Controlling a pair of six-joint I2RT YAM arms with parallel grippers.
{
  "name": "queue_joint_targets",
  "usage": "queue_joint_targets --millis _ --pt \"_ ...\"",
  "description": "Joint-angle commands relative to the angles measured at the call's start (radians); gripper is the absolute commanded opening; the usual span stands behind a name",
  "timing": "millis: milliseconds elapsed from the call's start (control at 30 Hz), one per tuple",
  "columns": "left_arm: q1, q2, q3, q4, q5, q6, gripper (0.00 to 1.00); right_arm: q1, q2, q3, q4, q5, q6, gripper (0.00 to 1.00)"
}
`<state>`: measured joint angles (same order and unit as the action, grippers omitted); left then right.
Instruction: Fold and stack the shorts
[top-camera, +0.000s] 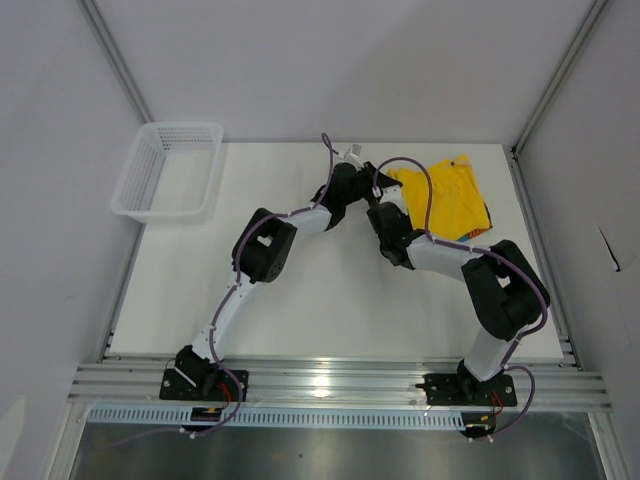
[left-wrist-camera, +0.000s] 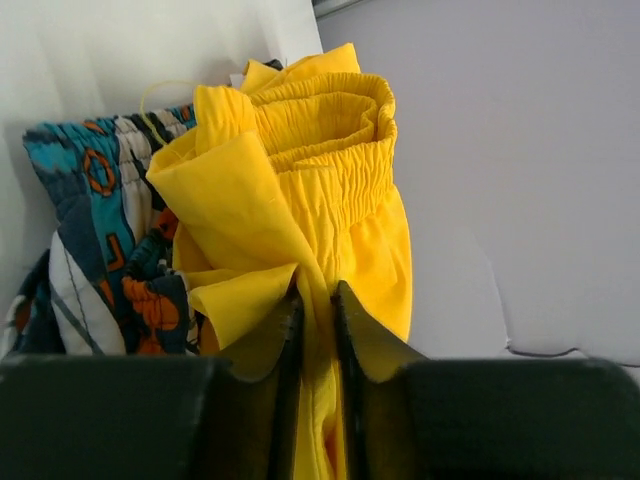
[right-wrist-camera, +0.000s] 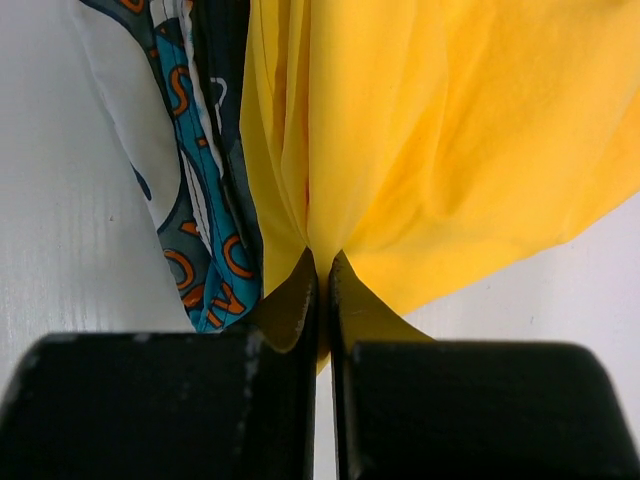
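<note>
The yellow shorts (top-camera: 447, 196) lie bunched at the back right of the table, on top of the printed shorts (top-camera: 479, 232), whose edge peeks out at the right. In the left wrist view my left gripper (left-wrist-camera: 317, 300) is opening on a fold of the yellow shorts (left-wrist-camera: 330, 170) just below the gathered waistband, with the printed shorts (left-wrist-camera: 95, 250) to its left. Over in the right wrist view my right gripper (right-wrist-camera: 322, 262) is shut on an edge of the yellow shorts (right-wrist-camera: 450, 130); the printed shorts (right-wrist-camera: 200, 190) lie beside it. Both grippers meet at the pile's left edge (top-camera: 375, 195).
A white mesh basket (top-camera: 168, 170) stands at the back left of the table. A side wall rises close to the right of the pile. The aluminium rail with both arm bases (top-camera: 330, 385) runs along the near edge.
</note>
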<state>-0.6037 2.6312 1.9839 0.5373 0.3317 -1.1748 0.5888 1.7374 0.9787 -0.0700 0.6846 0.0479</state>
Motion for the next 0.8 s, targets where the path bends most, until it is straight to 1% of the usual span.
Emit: queue_joint_targets --millis 0,33,100,133,200,233,267,433,500,533,633,767 --pt "0.015 -0.071 0.069 -0.005 -0.092 0.163 0.21 -0.010 -0.041 -0.012 -0.011 -0.010 0.009 0.00" --pt "0.016 -0.083 0.066 -0.032 -0.105 0.179 0.35 -0.012 -0.042 -0.012 -0.010 -0.014 0.009 0.00" --pt "0.022 -0.118 0.058 -0.062 -0.114 0.222 0.46 -0.020 -0.045 -0.014 -0.013 -0.019 0.012 0.00" --pt "0.024 -0.132 0.037 -0.074 -0.123 0.228 0.65 -0.023 -0.045 -0.011 -0.014 -0.025 0.015 0.00" --pt "0.030 -0.181 0.010 -0.112 -0.128 0.224 0.79 -0.030 -0.042 -0.009 -0.017 -0.036 0.017 0.00" --pt "0.031 -0.197 -0.025 -0.114 -0.125 0.215 0.96 -0.032 -0.041 -0.006 -0.020 -0.043 0.020 0.00" --pt "0.041 -0.215 -0.060 -0.123 -0.117 0.192 0.99 -0.033 -0.041 -0.005 -0.021 -0.045 0.018 0.00" --pt "0.056 -0.344 -0.222 -0.158 -0.118 0.127 0.99 -0.037 -0.045 -0.006 -0.021 -0.051 0.021 0.00" --pt "0.055 -0.365 -0.263 -0.168 -0.108 0.095 0.99 -0.038 -0.044 -0.006 -0.020 -0.054 0.021 0.00" --pt "0.053 -0.373 -0.281 -0.165 -0.079 0.066 0.99 -0.038 -0.045 -0.006 -0.019 -0.057 0.021 0.00" --pt "0.051 -0.349 -0.284 -0.163 -0.039 0.014 0.99 -0.040 -0.048 -0.006 -0.021 -0.059 0.021 0.00" --pt "0.044 -0.297 -0.276 -0.122 0.013 -0.078 0.99 -0.041 -0.059 -0.014 -0.014 -0.063 0.024 0.00"
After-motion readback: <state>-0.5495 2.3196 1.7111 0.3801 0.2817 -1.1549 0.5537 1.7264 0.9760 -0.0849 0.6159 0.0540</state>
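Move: The yellow shorts lie on top of the patterned shorts, a fold of them already between the left fingers. Their middle is about 12 cm to the right of the left hand, 3 cm back and 5 cm lower; the patterned shorts' middle is roughly 9 cm right, 3 cm back and 7 cm below. From the right hand, already shut on the yellow cloth, the yellow middle lies some 8 cm ahead, 11 cm right and slightly lower. The yellow fold is let go by the left fingers, which spread from nearly shut to wide open during a tiny forward nudge of about 1 cm; the left hand then draws off to the left and up, roughly 6 cm across and 5 cm high, away from the stack and easing slightly back. The right hand stays practically in place, still pinching the yellow shorts. ##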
